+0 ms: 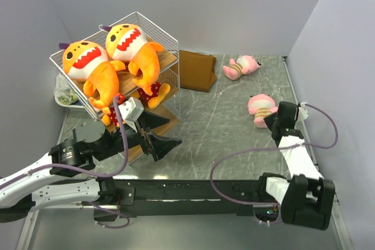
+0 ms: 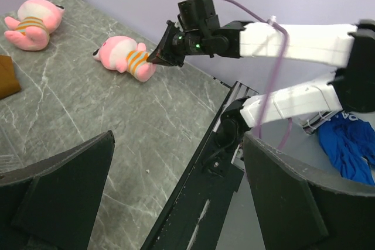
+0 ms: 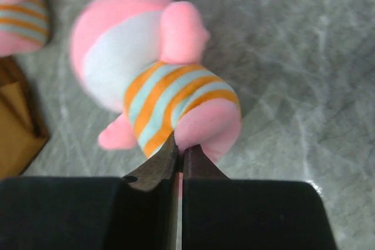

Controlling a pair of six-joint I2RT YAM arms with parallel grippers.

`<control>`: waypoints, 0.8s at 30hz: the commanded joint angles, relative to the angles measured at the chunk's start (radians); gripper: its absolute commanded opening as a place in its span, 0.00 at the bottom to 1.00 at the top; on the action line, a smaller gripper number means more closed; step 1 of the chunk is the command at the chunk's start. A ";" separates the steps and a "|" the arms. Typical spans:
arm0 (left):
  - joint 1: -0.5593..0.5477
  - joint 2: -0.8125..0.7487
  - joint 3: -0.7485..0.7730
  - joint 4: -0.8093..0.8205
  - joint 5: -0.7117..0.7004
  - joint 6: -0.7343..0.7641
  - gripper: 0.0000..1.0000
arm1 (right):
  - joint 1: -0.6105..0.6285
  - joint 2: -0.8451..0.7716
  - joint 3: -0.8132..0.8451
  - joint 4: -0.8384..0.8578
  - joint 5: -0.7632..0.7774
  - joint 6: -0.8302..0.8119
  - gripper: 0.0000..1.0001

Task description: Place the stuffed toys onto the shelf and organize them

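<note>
The nearer pink stuffed toy (image 3: 146, 74) in its orange and teal striped shirt lies on the grey table. My right gripper (image 3: 180, 155) is shut on that toy's lower end, pinching the plush. From above, this toy (image 1: 261, 106) is at the right and the right gripper (image 1: 270, 122) is just to the right of it. A second pink toy (image 1: 241, 65) lies farther back. Two orange sharks (image 1: 88, 62) (image 1: 132, 42) sit on top of the white wire shelf (image 1: 167, 42). A small toy in red dotted clothes (image 1: 151, 91) sits on a board below them. My left gripper (image 1: 167, 133) stands open and empty in front of the shelf.
A brown folded bag (image 1: 196, 69) rests on the table to the right of the shelf. A clear container (image 1: 64, 95) sits behind the shelf at the left wall. Grey walls close in the table on the left, back and right. Blue cloth (image 2: 345, 144) lies beyond the near edge.
</note>
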 commanded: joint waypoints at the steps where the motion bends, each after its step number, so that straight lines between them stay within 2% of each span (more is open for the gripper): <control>1: -0.005 0.009 0.017 0.051 -0.010 0.005 0.96 | 0.149 -0.143 -0.009 -0.038 0.011 -0.040 0.00; 4: -0.005 0.016 0.029 0.047 -0.003 0.005 0.96 | 0.302 -0.198 -0.015 -0.101 0.043 0.005 0.00; 5: -0.005 0.019 0.033 0.044 -0.003 0.005 0.96 | 0.386 -0.212 -0.018 -0.131 0.049 0.018 0.00; 13: -0.005 0.009 0.047 0.036 -0.010 0.005 0.96 | 0.653 -0.393 -0.085 -0.224 0.051 0.170 0.00; 18: -0.007 0.013 0.046 0.036 -0.023 0.008 0.96 | 0.866 -0.427 -0.169 -0.075 -0.001 0.319 0.00; 24: -0.005 0.022 0.053 0.047 -0.009 0.002 0.97 | 1.080 -0.331 -0.127 0.149 0.077 0.434 0.00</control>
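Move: The striped pink toy is already pinched by its lower end in the right hand. The shelf's bottom deck, the free one, lies about 58 cm to the left of that hand, roughly level with it fore and aft and some 3 cm lower. The other pink toy is some 33 cm ahead and 11 cm left, the brown bag about 28 cm ahead and 35 cm left. From the left hand, the bottom deck is about 19 cm ahead, 17 cm left and 34 cm below. The striped pink toy, kept pinched by its lower end in the shut right fingers, is carried low over the table towards the shelf. The right hand rises some 3 cm at first while sweeping left, then swings left and back with a slight sink, about 25 cm left and 12 cm back in all, turning roughly 45 degrees counter-clockwise. ##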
